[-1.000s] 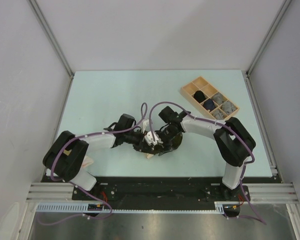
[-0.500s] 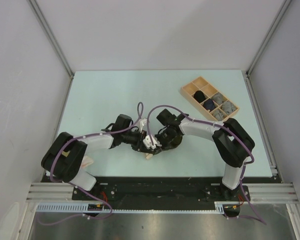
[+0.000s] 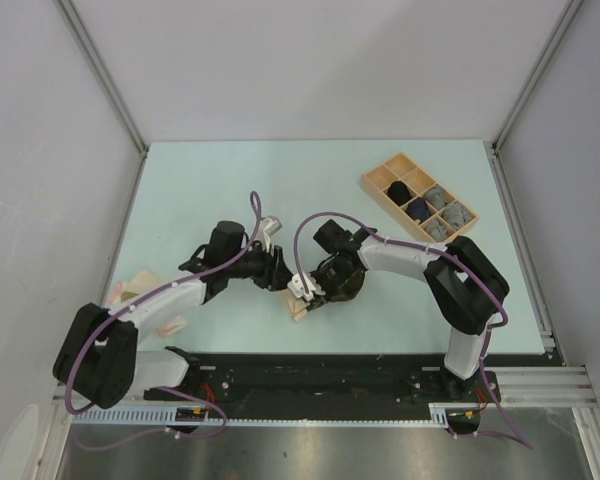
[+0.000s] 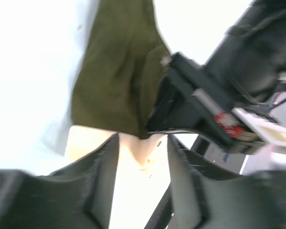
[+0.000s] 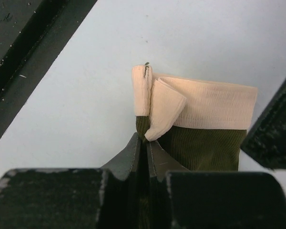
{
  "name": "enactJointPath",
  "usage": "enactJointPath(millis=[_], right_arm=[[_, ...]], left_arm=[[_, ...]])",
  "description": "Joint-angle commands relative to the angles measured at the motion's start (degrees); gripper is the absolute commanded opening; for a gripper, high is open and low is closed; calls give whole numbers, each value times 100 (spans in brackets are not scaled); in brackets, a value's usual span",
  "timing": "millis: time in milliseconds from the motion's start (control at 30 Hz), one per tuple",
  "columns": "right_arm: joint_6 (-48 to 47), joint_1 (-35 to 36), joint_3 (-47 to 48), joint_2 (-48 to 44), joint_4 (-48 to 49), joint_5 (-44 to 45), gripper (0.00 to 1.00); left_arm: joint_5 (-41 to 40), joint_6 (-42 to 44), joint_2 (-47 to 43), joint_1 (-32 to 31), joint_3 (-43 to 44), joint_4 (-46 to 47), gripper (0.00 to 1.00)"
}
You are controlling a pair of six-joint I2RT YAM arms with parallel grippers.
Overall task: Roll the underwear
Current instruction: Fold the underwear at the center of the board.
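A dark olive underwear (image 5: 205, 149) with a pale beige waistband (image 5: 210, 106) lies on the table near the front edge, between the two arms (image 3: 344, 284). My right gripper (image 5: 144, 143) is shut on a pinch of the olive cloth just under the folded-over band. It reaches down from the right (image 3: 308, 296). My left gripper (image 4: 143, 164) is open just off the beige band, with nothing between its fingers (image 4: 102, 176). It sits to the left of the garment (image 3: 280, 272). In the left wrist view the olive cloth (image 4: 117, 81) spreads ahead, and the right gripper's black body (image 4: 195, 102) presses on its edge.
A light wooden tray (image 3: 380, 178) with compartments holding rolled dark and grey garments stands at the back right. Pale pink-beige cloth (image 3: 130, 290) lies at the left table edge by the left arm's base. The table's front edge and black rail run close below the garment.
My left gripper has opened, let go of the garment and risen. My right gripper has gone from open to shut on the olive cloth.
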Motion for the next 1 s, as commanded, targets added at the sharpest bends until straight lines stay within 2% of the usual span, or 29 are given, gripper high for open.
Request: enactJointPath(millis=[0,200,367,667,967], right_arm=[[-230,12,-21,-36,-174,-156,1],[-195,-14,-21,-53,-166,-183,0],[-90,-58,-21,-62,-104,-253,0],[94,-243,-12,-168,-60,-517,0],[771,-331,286,-97,168,-640,0]], left_arm=[[-346,-43,265,26,61,-238,41],[-284,-69,757,-123,88,-141,25],[-539,1,1003,-307,114,-299,17],[-1049,-183,1504,-606,-9,-308,8],[-1198,-263,1610,-738,-115,-159,7]])
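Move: The underwear's peach waistband lies about 10 cm beneath the left hand, 2 cm nearer the base and a centimetre to its right. The right fingers' pinch in the green cloth is some 4 cm back, 5 cm to the right and 9 cm below the left hand; the green body's middle is about 11 cm right, 1 cm ahead and 10 cm down. From the right hand, the waistband's middle is roughly 2 cm ahead, 4 cm left and 2 cm lower. Down by about 9 cm, easing back a couple of centimetres, the left hand sinks onto the middle of the waistband. Its fingers tip some 20 degrees steeper and shut from half open as they go, ending closed and pinching the band just beside the right fingers. The right hand practically stays, keeping its grip on the near side of the green cloth. ##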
